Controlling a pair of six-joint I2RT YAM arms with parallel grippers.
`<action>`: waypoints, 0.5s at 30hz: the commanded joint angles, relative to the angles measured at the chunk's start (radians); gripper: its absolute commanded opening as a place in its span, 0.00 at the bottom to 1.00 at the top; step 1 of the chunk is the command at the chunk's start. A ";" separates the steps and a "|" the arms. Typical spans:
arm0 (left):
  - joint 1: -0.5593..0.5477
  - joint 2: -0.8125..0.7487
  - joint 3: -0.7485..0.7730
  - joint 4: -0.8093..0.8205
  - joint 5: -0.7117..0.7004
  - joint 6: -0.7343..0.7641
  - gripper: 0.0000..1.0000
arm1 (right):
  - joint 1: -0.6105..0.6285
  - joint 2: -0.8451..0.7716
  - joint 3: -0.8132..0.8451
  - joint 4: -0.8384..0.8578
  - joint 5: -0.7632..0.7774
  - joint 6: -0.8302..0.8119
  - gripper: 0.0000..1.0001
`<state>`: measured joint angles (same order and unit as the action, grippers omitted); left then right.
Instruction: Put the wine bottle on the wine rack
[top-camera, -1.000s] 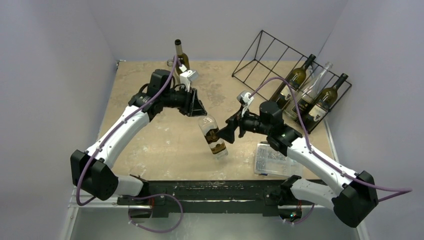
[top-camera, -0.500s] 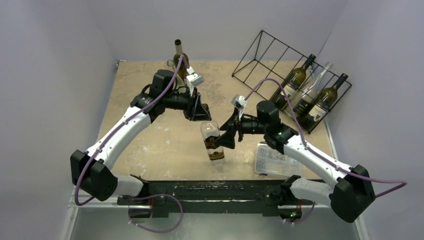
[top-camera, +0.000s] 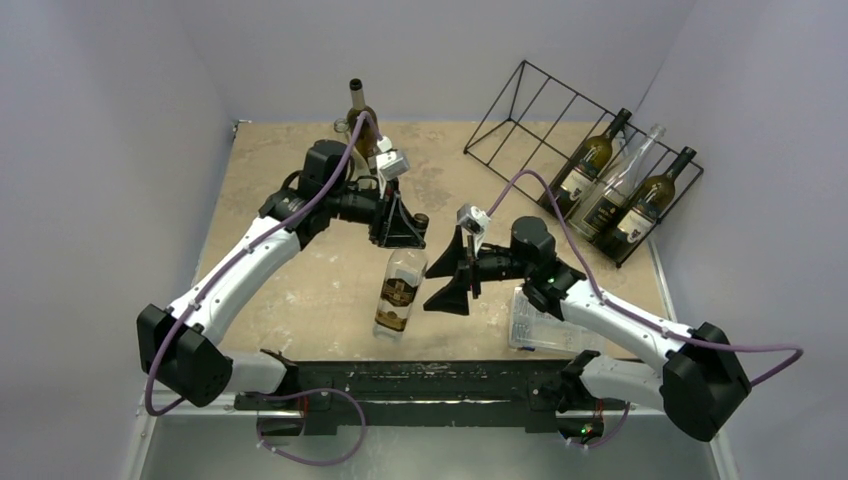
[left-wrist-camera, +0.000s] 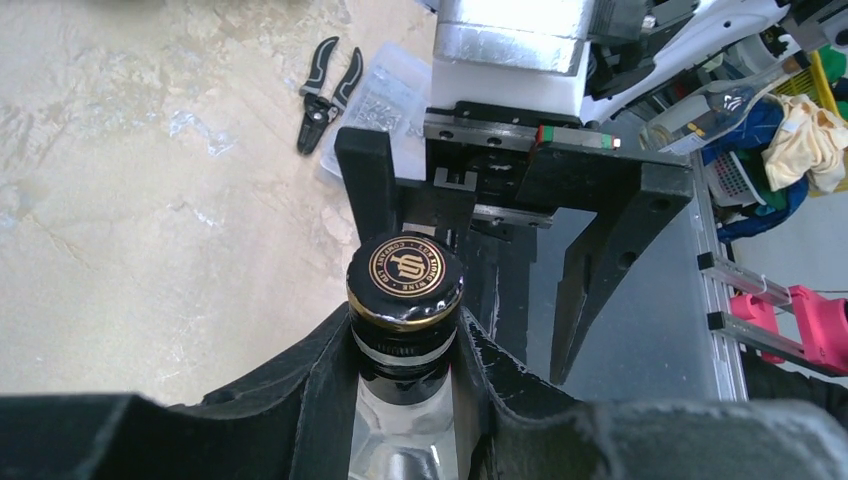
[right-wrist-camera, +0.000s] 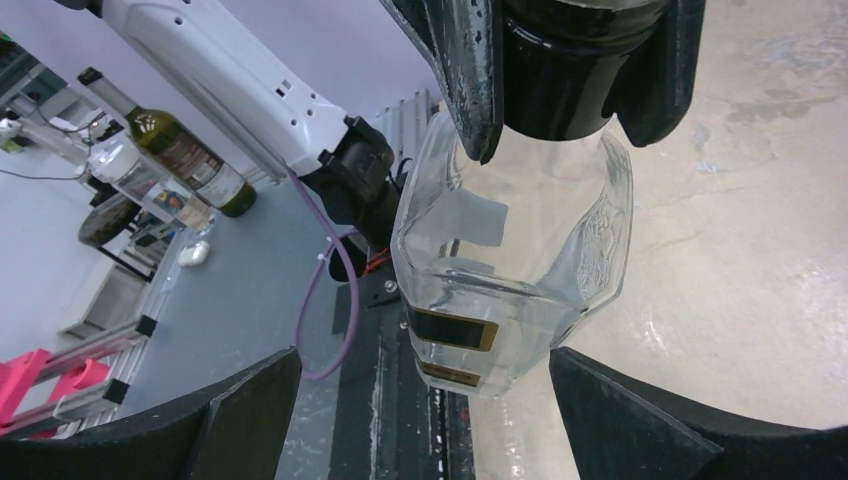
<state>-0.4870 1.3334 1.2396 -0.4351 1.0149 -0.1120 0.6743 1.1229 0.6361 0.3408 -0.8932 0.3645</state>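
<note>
The wine bottle (top-camera: 398, 292) is clear glass with a black and gold cap (left-wrist-camera: 405, 270) and a dark label, and it hangs tilted above the table near the front middle. My left gripper (top-camera: 408, 228) is shut on its neck (left-wrist-camera: 405, 370). My right gripper (top-camera: 448, 275) stands wide open just right of the bottle's body. In the right wrist view the bottle's lower body (right-wrist-camera: 510, 260) lies between and above my right fingers (right-wrist-camera: 620, 420), apart from both. The black wire wine rack (top-camera: 495, 106) sits at the back right.
Three bottles (top-camera: 625, 180) lie in the rack's right slots; its left slots hold nothing. A dark bottle (top-camera: 360, 110) stands upright at the back, behind my left arm. A clear plastic parts box (top-camera: 540, 320) lies at the front right. Pliers (left-wrist-camera: 325, 85) lie on the table.
The left gripper has swung the bottle's body left and toward the front edge, still hanging tilted. The right gripper has followed left and nearer, staying open beside the body.
</note>
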 joint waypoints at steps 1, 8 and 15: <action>-0.014 0.004 0.076 0.064 0.151 -0.043 0.00 | 0.020 0.033 -0.021 0.234 -0.025 0.081 0.97; -0.014 0.084 0.187 -0.095 0.155 0.003 0.00 | 0.021 0.035 -0.038 0.312 0.024 0.131 0.57; -0.015 0.081 0.195 -0.069 0.115 -0.049 0.00 | 0.021 -0.015 -0.055 0.303 0.079 0.141 0.00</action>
<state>-0.4896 1.4307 1.3640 -0.5407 1.0779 -0.1001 0.6872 1.1526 0.5800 0.5629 -0.8730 0.4931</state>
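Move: The bottle hangs neck-up from the left hand, leaning; its middle is about 8 cm back, 3 cm left and 9 cm below that hand. From the open right hand it lies some 8 cm to the left, level fore and aft, and perhaps 4 cm below. The plastic box is roughly 26 cm to the right hand's right, level with it and 20 cm down; the wine rack stands about 30 cm ahead, 34 cm right and 10 cm lower. Almost on the spot, the right hand swings its fingers from wide open to nearly shut beside the bottle's body, edging only about 1 cm left and up while turning some 5 degrees. Nothing is between its pads as they meet; whether the tips touch the glass can't be seen. The left hand keeps its hold on the neck, shifting about 1 cm right and up. ##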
